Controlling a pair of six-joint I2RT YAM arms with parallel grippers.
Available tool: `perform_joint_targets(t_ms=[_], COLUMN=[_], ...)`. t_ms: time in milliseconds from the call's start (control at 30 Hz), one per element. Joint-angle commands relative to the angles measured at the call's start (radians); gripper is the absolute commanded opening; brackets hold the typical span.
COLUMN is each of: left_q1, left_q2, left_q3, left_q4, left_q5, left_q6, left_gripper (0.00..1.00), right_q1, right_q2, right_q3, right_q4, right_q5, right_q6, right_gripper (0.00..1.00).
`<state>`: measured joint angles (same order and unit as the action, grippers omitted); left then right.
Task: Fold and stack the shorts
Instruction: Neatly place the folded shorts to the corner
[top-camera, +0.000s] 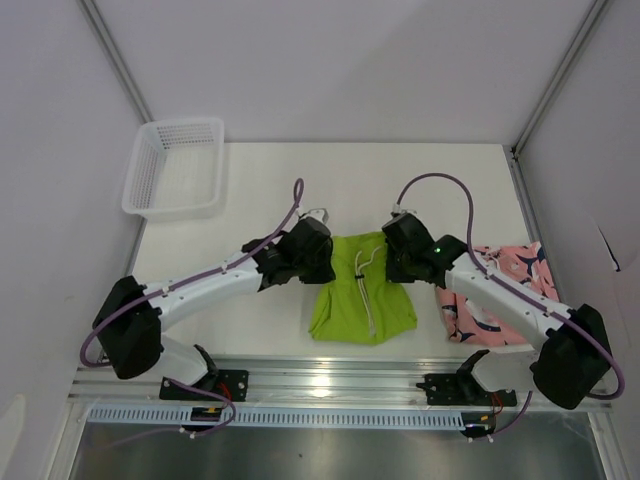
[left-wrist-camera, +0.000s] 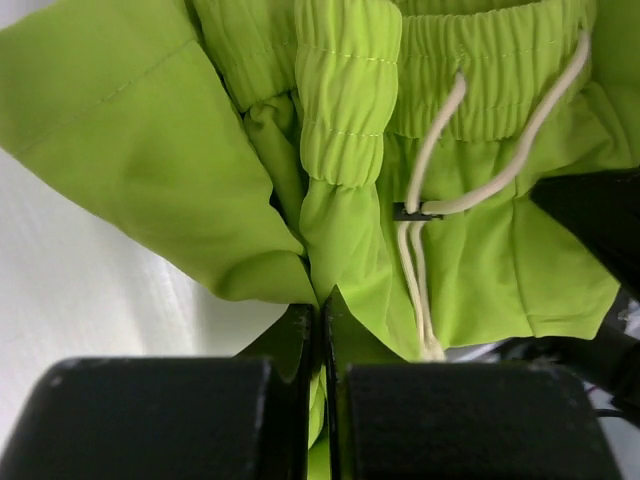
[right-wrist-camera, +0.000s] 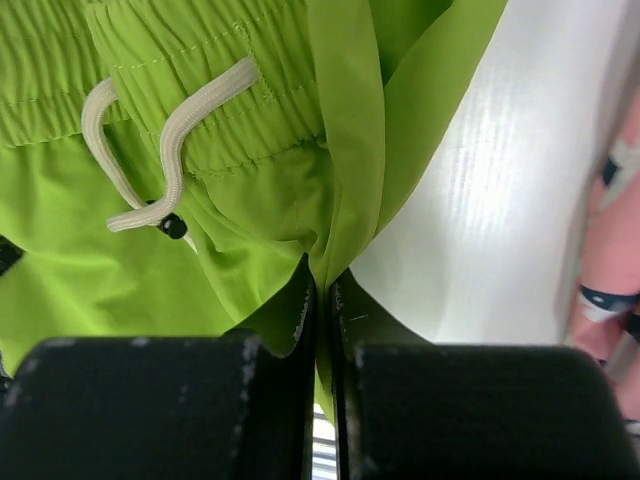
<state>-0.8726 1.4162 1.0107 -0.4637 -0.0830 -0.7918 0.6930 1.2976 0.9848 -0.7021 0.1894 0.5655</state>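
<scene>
The lime green shorts are held up over the middle of the table, waistband and white drawstring facing up. My left gripper is shut on the green fabric at the shorts' left upper edge; in the left wrist view the cloth is pinched between the jaws of that gripper. My right gripper is shut on the right upper edge, with the green fabric squeezed between its jaws. The pink printed shorts lie at the right, partly under my right arm.
A white mesh basket stands at the back left corner of the table. The aluminium rail runs along the near edge. White enclosure walls close in both sides.
</scene>
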Motion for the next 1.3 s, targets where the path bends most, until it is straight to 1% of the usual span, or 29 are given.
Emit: perform_joint_targets(t_ms=[0, 67, 133, 167, 233, 267, 333, 367, 433, 467, 500, 567, 600, 700, 733, 767, 800, 833, 867, 967, 1033, 1167, 1267], left_q1=[-0.029, -0.042, -0.066, -0.074, -0.1, -0.108, -0.134, -0.143, -0.17, -0.18, -0.196, -0.213, -0.23, -0.262, -0.27, -0.278, -0.287, -0.289, -0.29, -0.296, -0.304, -0.318, -0.321], left_q2=[0.055, 0.098, 0.124, 0.139, 0.188, 0.207, 0.263, 0.283, 0.343, 0.363, 0.384, 0.447, 0.47, 0.564, 0.595, 0.663, 0.693, 0.716, 0.733, 0.779, 0.803, 0.86, 0.905], left_q3=[0.156, 0.193, 0.261, 0.276, 0.321, 0.369, 0.399, 0.457, 0.497, 0.564, 0.583, 0.65, 0.708, 0.767, 0.877, 0.922, 0.992, 1.029, 1.048, 1.048, 1.051, 1.089, 1.103], left_q4=[-0.023, -0.039, -0.046, -0.047, -0.041, -0.035, -0.024, -0.02, -0.015, -0.015, -0.012, -0.009, -0.007, 0.016, -0.036, -0.064, -0.075, -0.075, -0.066, -0.007, 0.031, 0.056, 0.08], left_q5=[0.015, 0.032, 0.038, 0.043, 0.051, 0.061, 0.072, 0.069, 0.066, 0.063, 0.063, 0.068, 0.066, 0.065, 0.043, 0.029, 0.026, 0.029, 0.034, 0.051, 0.051, 0.042, 0.055], left_q6=[-0.047, -0.055, -0.064, -0.067, -0.084, -0.09, -0.107, -0.113, -0.129, -0.133, -0.142, -0.149, -0.15, -0.124, -0.115, -0.107, -0.093, -0.093, -0.099, -0.122, -0.132, -0.144, -0.159], left_gripper=[0.0, 0.0, 0.0, 0.0, 0.0, 0.0, 0.0, 0.0, 0.0, 0.0, 0.0, 0.0, 0.0, 0.0, 0.0, 0.0, 0.0, 0.0, 0.0, 0.0, 0.0, 0.0, 0.0], right_q1=[-0.041, -0.062, -0.078, -0.101, -0.131, -0.177, -0.223, -0.271, -0.334, -0.366, -0.435, -0.502, -0.57, -0.668, -0.747, -0.783, -0.817, -0.884, -0.917, -0.969, -0.98, -1.006, -1.007], right_q2=[-0.063, -0.08, -0.078, -0.08, -0.087, -0.095, -0.116, -0.124, -0.145, -0.152, -0.164, -0.172, -0.175, -0.207, -0.231, -0.242, -0.251, -0.257, -0.255, -0.239, -0.23, -0.202, -0.201], right_q3=[0.093, 0.127, 0.172, 0.211, 0.236, 0.251, 0.261, 0.268, 0.275, 0.278, 0.276, 0.276, 0.276, 0.256, 0.238, 0.227, 0.218, 0.201, 0.196, 0.195, 0.202, 0.241, 0.232], right_q4=[-0.103, -0.161, -0.221, -0.278, -0.312, -0.335, -0.352, -0.368, -0.385, -0.392, -0.393, -0.396, -0.395, -0.378, -0.355, -0.34, -0.327, -0.309, -0.301, -0.281, -0.278, -0.27, -0.237], right_q5=[0.03, 0.036, 0.076, 0.094, 0.127, 0.125, 0.127, 0.13, 0.139, 0.137, 0.124, 0.11, 0.104, 0.085, 0.07, 0.053, 0.038, 0.022, -0.014, -0.068, -0.045, -0.008, 0.03], right_q6=[0.004, -0.006, -0.016, -0.018, -0.032, -0.038, -0.061, -0.068, -0.094, -0.105, -0.119, -0.153, -0.164, -0.208, -0.219, -0.246, -0.26, -0.272, -0.286, -0.296, -0.283, -0.248, -0.211], right_gripper=[0.0, 0.0, 0.0, 0.0, 0.0, 0.0, 0.0, 0.0, 0.0, 0.0, 0.0, 0.0, 0.0, 0.0, 0.0, 0.0, 0.0, 0.0, 0.0, 0.0, 0.0, 0.0, 0.0])
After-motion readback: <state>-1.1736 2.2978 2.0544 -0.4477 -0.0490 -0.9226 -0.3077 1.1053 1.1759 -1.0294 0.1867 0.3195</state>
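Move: The folded pink shorts, where the held green shorts are being taken, lie about 41 cm to the left hand's right, level fore and aft, 10 cm below. From the right hand they are some 26 cm right, also level, 10 cm below. The green shorts hang between the hands, their middle about 9 cm right of the left hand and 6 cm left of the right, 4 cm back and 5 below both. Still pinching the green shorts, both hands sweep some 28 cm right to the pink ones, right hand turning clockwise. ##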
